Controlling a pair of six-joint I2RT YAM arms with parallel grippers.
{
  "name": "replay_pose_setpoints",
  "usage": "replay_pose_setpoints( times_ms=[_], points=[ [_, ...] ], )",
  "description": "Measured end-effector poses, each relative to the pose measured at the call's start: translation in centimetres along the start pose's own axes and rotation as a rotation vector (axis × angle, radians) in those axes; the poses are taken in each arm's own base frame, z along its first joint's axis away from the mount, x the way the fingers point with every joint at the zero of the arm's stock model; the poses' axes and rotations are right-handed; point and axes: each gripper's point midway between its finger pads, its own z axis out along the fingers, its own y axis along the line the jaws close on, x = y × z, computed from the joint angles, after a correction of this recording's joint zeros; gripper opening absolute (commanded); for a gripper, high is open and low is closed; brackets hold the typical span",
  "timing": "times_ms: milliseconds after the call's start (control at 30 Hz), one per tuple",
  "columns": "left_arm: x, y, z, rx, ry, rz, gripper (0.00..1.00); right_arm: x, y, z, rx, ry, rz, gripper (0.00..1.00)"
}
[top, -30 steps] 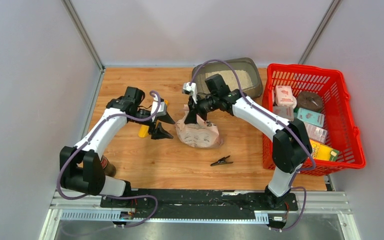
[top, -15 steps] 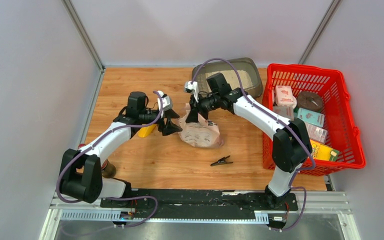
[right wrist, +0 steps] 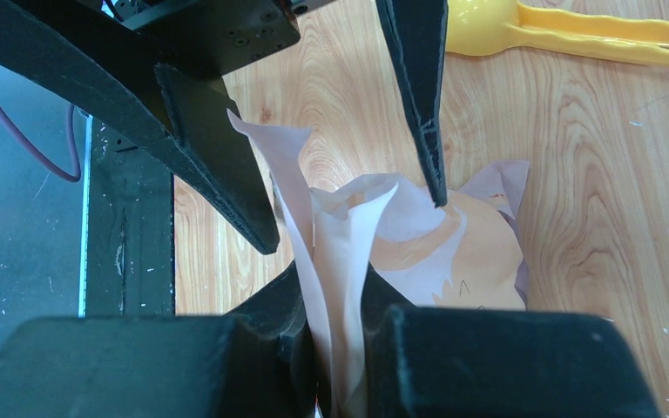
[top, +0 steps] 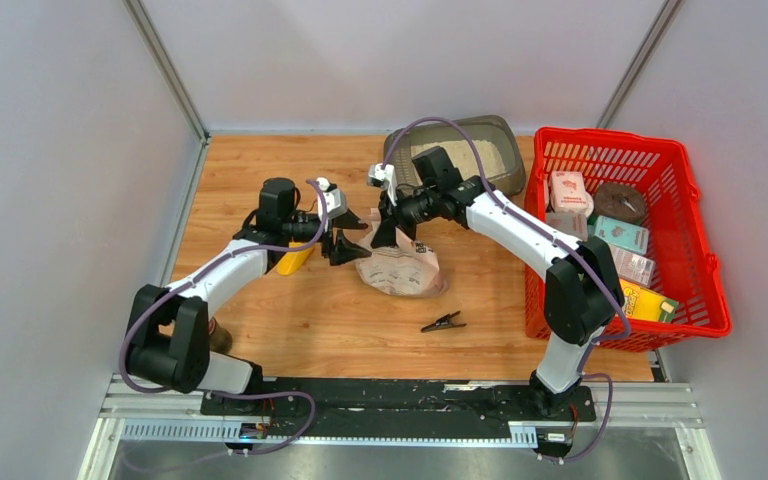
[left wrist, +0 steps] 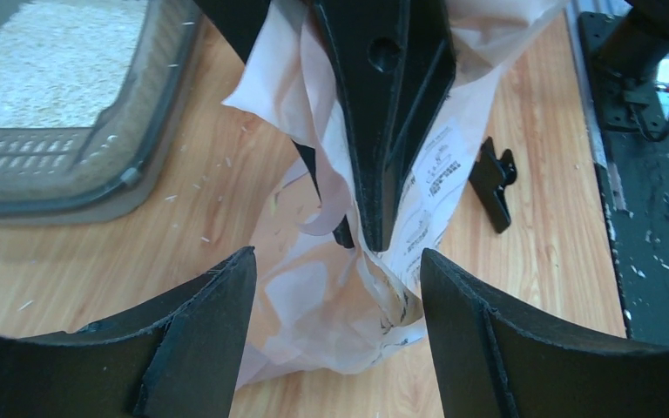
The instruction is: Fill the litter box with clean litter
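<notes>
The dark grey-brown litter box (top: 500, 135) sits at the table's back, with pale beige clean litter (top: 460, 157) inside; both also show in the left wrist view, litter box (left wrist: 96, 183) and clean litter (left wrist: 52, 61). A crumpled pale paper litter bag (top: 400, 268) stands mid-table. My right gripper (top: 387, 232) is shut on the bag's top fold (right wrist: 340, 261), pinching the paper between its fingers. My left gripper (top: 357, 238) is open just left of the bag, its fingers (right wrist: 218, 165) on either side of the bag's upper edge, facing the bag (left wrist: 348, 287).
A yellow scoop (top: 290, 262) lies left of the bag, partly under the left arm. A black clip (top: 443, 322) lies in front of the bag. A red mesh basket (top: 695, 250) with boxes stands at the right. A few granules are scattered on the wood.
My left arm has swung right and away from the scoop, bringing its open gripper up to the bag's left side. The right gripper has stayed shut on the bag's top.
</notes>
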Motion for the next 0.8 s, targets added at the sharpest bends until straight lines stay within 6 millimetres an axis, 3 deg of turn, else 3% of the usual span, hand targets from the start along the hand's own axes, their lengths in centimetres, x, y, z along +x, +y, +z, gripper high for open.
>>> replay_pose_setpoints(
  times_ms=[167,267,400,567,667,700,800],
  points=[
    [1.2,-1.0,0.4,0.088,0.015,-0.023,0.77,-0.1,0.0,0.0,0.001,0.0,0.0,0.05],
    [2.0,-1.4,0.7,0.127,0.019,-0.053,0.71,-0.1,-0.1,0.1,-0.004,0.002,0.008,0.05],
    [2.8,-1.3,1.8,0.158,0.008,-0.087,0.51,0.0,0.0,0.1,-0.01,0.003,0.015,0.05],
    [2.3,-0.9,3.0,0.17,-0.027,-0.141,0.28,-0.1,-0.5,-0.1,0.007,0.005,0.018,0.1],
    [1.9,-0.9,3.4,0.169,-0.046,-0.18,0.14,-0.3,-1.2,-0.7,0.028,-0.001,0.024,0.26],
    [1.9,-0.9,3.4,0.168,-0.049,-0.195,0.11,-0.4,-1.3,-0.8,0.035,-0.001,0.027,0.46],
    [2.0,-1.4,3.3,0.17,-0.052,-0.236,0.0,-0.4,-2.3,-1.4,0.08,0.004,0.056,0.71]
  ],
)
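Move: The bag rim to take lies about 3 cm to the left gripper's right, 3 cm below it and 1 cm back; the right fingers holding the bag's mouth are some 5 cm to its right, level. The yellow scoop is on the table about 11 cm to its left, straight alongside; the litter box is roughly 16 cm ahead and 19 cm right. From the right gripper, the rim spot is about 2 cm left, 1 cm back and 3 cm down. Bring the left gripper down and to the right, about 3 cm each, to the bag rim beside the right fingers, rolling it some 15 degrees, and shut its open fingers to pinch the paper. Keep the right gripper's hold until then; at the end open it about halfway and draw it forward and slightly right, off the rim. ##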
